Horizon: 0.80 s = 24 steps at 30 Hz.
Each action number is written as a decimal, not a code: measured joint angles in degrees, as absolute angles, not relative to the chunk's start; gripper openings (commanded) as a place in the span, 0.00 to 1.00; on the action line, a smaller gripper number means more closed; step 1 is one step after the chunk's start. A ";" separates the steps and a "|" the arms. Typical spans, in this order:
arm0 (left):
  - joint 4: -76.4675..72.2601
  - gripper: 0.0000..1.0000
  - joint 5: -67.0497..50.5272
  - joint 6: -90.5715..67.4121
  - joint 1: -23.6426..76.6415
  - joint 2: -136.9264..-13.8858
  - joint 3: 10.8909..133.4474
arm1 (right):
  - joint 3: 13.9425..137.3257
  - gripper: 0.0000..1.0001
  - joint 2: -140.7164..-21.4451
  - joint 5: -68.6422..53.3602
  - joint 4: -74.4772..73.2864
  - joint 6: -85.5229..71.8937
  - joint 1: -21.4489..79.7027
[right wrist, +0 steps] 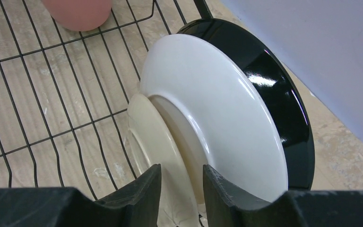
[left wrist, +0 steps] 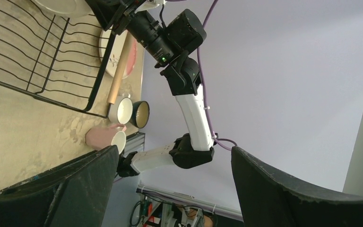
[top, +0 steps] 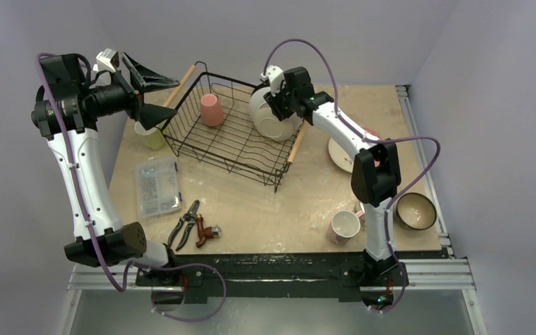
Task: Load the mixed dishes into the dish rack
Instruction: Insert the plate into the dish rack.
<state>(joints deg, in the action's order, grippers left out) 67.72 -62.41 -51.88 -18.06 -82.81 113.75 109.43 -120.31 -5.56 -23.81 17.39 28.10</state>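
Observation:
The dish rack (top: pixel 232 143) stands at the back centre. It holds an upright pink mug (top: pixel 211 109) and upright plates (top: pixel 271 120). In the right wrist view a small cream plate (right wrist: pixel 158 137) leans on a white plate (right wrist: pixel 227 113) and a black plate (right wrist: pixel 283 94). My right gripper (right wrist: pixel 182 172) is part open around the cream plate's rim. My left gripper (top: pixel 155 94) is open and empty, raised above a yellow-green mug (top: pixel 152 137). A cream plate (top: pixel 342 155) over a red plate (top: pixel 373 132), a pink mug (top: pixel 345 225) and a dark bowl (top: pixel 416 211) sit at the right.
A clear box of small parts (top: pixel 158 185), pliers (top: pixel 185 223) and a red-handled tool (top: pixel 208 234) lie at front left. The left wrist view shows the rack's wooden handle (left wrist: pixel 118 78), a white mug (left wrist: pixel 123 109) and the right arm (left wrist: pixel 194 113).

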 measured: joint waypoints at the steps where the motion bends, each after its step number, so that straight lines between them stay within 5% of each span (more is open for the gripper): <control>1: 67.90 0.88 -62.41 -51.86 -18.06 -82.54 113.54 | 109.43 0.39 -120.25 -5.45 -23.81 17.39 28.10; 11: 68.25 0.88 -62.39 -51.86 -18.06 -80.47 111.20 | 109.38 0.64 -117.25 -5.72 -23.73 15.99 28.16; 14: 68.27 0.88 -62.37 -51.83 -18.04 -80.03 110.76 | 109.38 0.97 -114.02 -6.87 -23.73 14.66 28.08; 24: 68.07 0.91 -59.66 -51.11 -14.20 -78.70 110.65 | 108.42 0.99 -104.01 -6.96 -24.43 7.84 28.12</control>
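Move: The cream plate already stands on edge in the rack, its upper rim between the right fingers; its middle is about 3 cm left of that hand and 6 cm below. The white plate leans some 3 cm ahead, 2 cm left; the rack's right wooden handle is about 7 cm right, 2 cm back; the pink mug is roughly 20 cm left, 6 cm ahead. From the left hand, the cream plate lies about 22 cm ahead, 23 cm right, far below. After barely stirring at first, the right hand spreads its fingers fully off the cream plate's rim and climbs with gathering speed, about 15 cm up and drawing back some 4 or 5 cm, clear above the leaning plates. As it rises the wrist rolls its left side up and tips the fingers slightly upward, some 15 degrees in all, while the empty, open left hand eases a couple of centimetres back and to its right. ##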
